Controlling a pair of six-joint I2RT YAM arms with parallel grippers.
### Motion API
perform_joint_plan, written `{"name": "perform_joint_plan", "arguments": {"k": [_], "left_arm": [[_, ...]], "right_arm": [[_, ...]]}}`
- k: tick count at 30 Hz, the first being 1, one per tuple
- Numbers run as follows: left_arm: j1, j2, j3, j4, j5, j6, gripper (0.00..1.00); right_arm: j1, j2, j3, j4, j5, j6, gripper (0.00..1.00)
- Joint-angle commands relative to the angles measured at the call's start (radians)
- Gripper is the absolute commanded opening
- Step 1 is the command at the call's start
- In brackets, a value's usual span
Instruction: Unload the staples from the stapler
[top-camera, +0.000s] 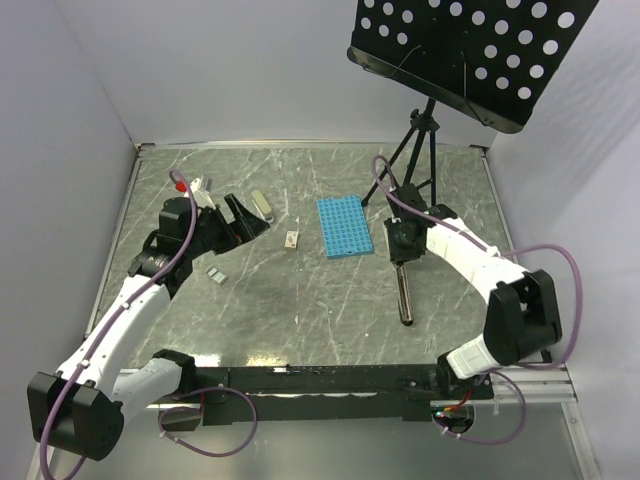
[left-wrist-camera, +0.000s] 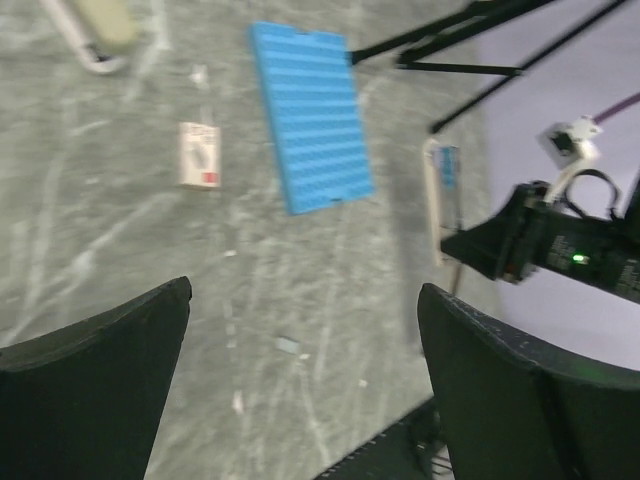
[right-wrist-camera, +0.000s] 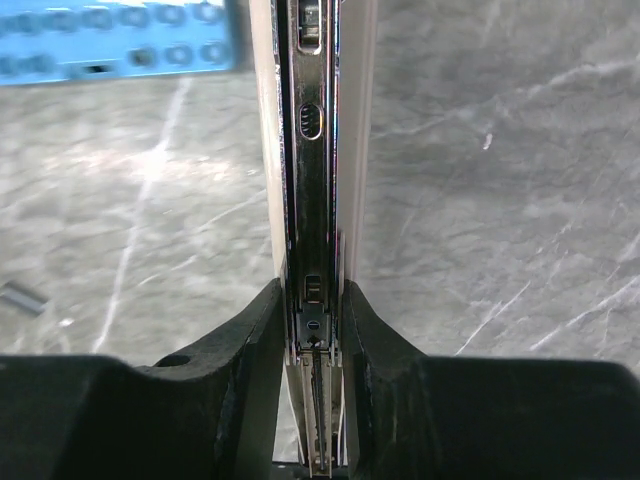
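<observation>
The stapler (top-camera: 405, 295) is a slim bar resting on the table right of centre, its black end pointing toward the near edge. My right gripper (top-camera: 402, 258) is shut on its middle. In the right wrist view the fingers (right-wrist-camera: 255, 340) clamp both sides of the opened stapler (right-wrist-camera: 312, 150), whose silver metal channel shows. Two small grey staple strips (top-camera: 216, 273) lie on the table at the left. Another strip shows in the left wrist view (left-wrist-camera: 288, 345) and in the right wrist view (right-wrist-camera: 20, 298). My left gripper (top-camera: 240, 218) is open and empty above the table (left-wrist-camera: 305, 290).
A blue studded plate (top-camera: 343, 226) lies at mid-table. A small tan-white block (top-camera: 291, 240) sits left of it. A beige oblong piece (top-camera: 262, 205) lies by the left gripper. A black music stand's tripod (top-camera: 420, 150) stands at the back right.
</observation>
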Motion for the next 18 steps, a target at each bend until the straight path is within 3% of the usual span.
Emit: {"name": "perform_joint_plan", "arguments": {"k": [1,9,18], "left_arm": [[0.003,0.012,0.044,-0.079,-0.125,0.071,0.99],[0.003,0.040,0.016,-0.081,-0.138,0.074,0.99],[0.003,0.066,0.002,-0.072,-0.174,0.063,0.99]], "right_arm": [[-0.029,0.065,0.017,0.023,0.017,-0.008,0.00],[-0.097,0.196,0.036,0.064,0.025,-0.003,0.01],[-0.114,0.259,0.017,0.110,0.033,0.011,0.14]]}}
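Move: The right gripper holds the opened stapler over bare table; its set-down spot is about 2 cm ahead, 3 cm right and 9 cm below. From that hand, the blue plate's middle lies some 12 cm ahead and 15 cm left. The empty left gripper has the loose staple strip about 11 cm back, 20 cm right and 22 cm below, and the staple box some 8 cm ahead and 11 cm right, as far below. Lower the right gripper about 7 cm towards the bare table right of the blue plate, easing some 3 cm rightward and slowing at the end, tilting slightly while keeping the pinch on the stapler. Meanwhile bring the wide-open left gripper down about 4 cm and a little to the right, rolling slightly so its left side rises, still clear of everything. ##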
